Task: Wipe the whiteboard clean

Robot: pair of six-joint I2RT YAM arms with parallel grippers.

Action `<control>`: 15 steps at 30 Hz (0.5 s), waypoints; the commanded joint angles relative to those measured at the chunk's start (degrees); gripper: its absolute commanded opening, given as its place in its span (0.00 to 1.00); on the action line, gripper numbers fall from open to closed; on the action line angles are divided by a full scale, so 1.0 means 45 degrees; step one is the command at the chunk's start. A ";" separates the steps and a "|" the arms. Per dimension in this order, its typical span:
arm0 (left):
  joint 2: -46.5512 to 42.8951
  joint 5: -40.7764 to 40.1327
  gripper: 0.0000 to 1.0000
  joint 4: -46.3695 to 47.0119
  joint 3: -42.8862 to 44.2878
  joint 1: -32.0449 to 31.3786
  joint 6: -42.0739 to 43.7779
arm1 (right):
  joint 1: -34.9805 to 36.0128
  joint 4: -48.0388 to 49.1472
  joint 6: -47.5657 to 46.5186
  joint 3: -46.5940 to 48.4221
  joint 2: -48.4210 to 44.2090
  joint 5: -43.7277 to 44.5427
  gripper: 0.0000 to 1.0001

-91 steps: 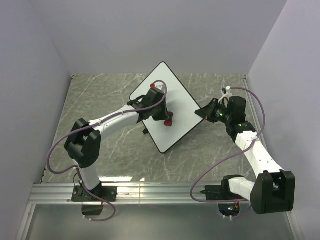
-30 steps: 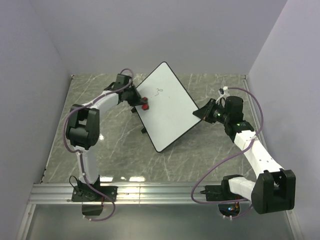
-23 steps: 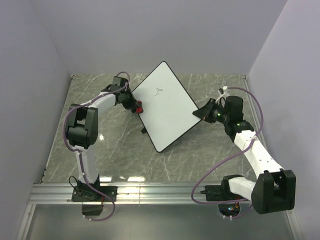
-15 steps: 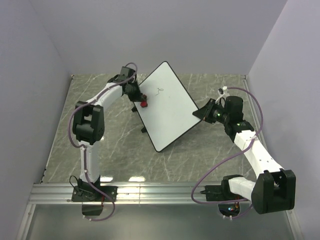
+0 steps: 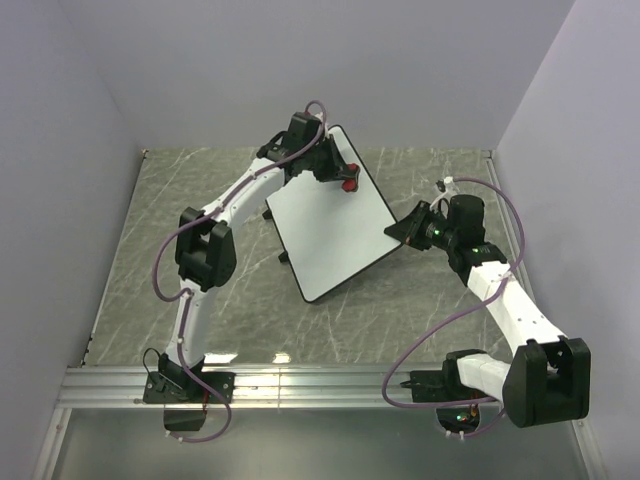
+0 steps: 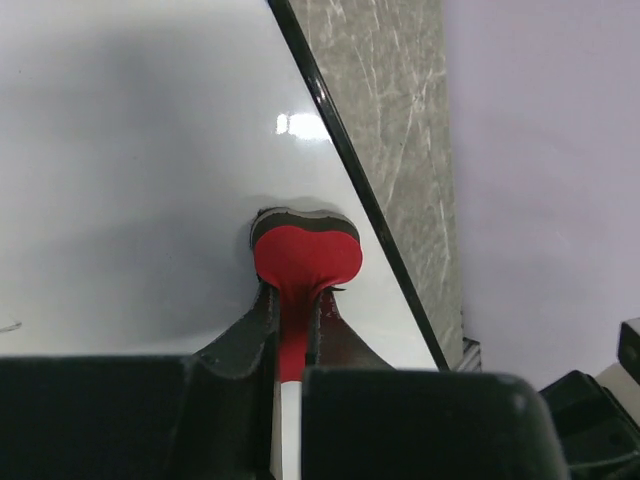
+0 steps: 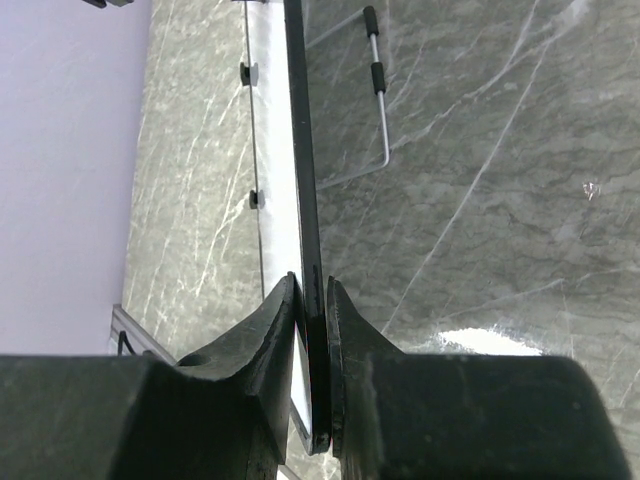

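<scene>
The whiteboard lies tilted at the table's middle, one corner toward the back wall. I see no writing on it from above. My left gripper is shut on the red-and-black eraser and holds it on the board near the far corner. In the left wrist view the eraser presses flat on the white surface, close to the black rim, with my fingers pinching its red handle. My right gripper is shut on the board's right corner. In the right wrist view its jaws clamp the thin black rim.
The grey marble tabletop is walled by pale purple panels at the back and both sides. Small black feet stick out from the board's left edge. A thin metal stand rod shows beneath the board. An aluminium rail runs along the near edge.
My left arm swung from the board's left edge to its far corner, carrying the eraser across the small scribble, a bit of which still shows in the left wrist view. The right arm and the board have stayed still.
</scene>
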 commanded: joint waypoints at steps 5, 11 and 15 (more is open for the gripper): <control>-0.0826 -0.0548 0.00 -0.0403 -0.3627 0.0508 0.0461 | 0.0176 -0.1553 -0.1058 -0.0201 0.0358 0.1064 0.00; -0.1414 -0.1331 0.00 0.0182 -0.6952 0.1581 0.0855 | 0.0177 -0.1573 -0.1097 -0.0259 0.0319 0.0987 0.00; -0.1102 -0.0901 0.00 0.0419 -0.7174 0.2753 0.0756 | 0.0177 -0.1534 -0.1020 -0.0318 0.0357 0.0908 0.00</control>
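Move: My left hand already holds the red eraser in its fingers, its pad on the whiteboard; I'm heading for the board's left corner, some 19 cm to my left, level with me and about 12 cm lower, since the board slopes down that way. The board's top corner lies about 11 cm ahead and 3 cm left. From my right hand, pinching the board's right corner, that left corner is roughly 31 cm left, 14 cm ahead and 12 cm lower. I sweep the eraser with my left hand leftward and down the board's slope, about 11 cm left and 8 cm down, starting slowly and gaining speed towards the left corner. The pad stays on the surface, my grip stays shut, and the wrist turns some 15 degrees, swinging counter-clockwise and tipping down. My right hand stays in place and keeps pinching the board's right corner. ##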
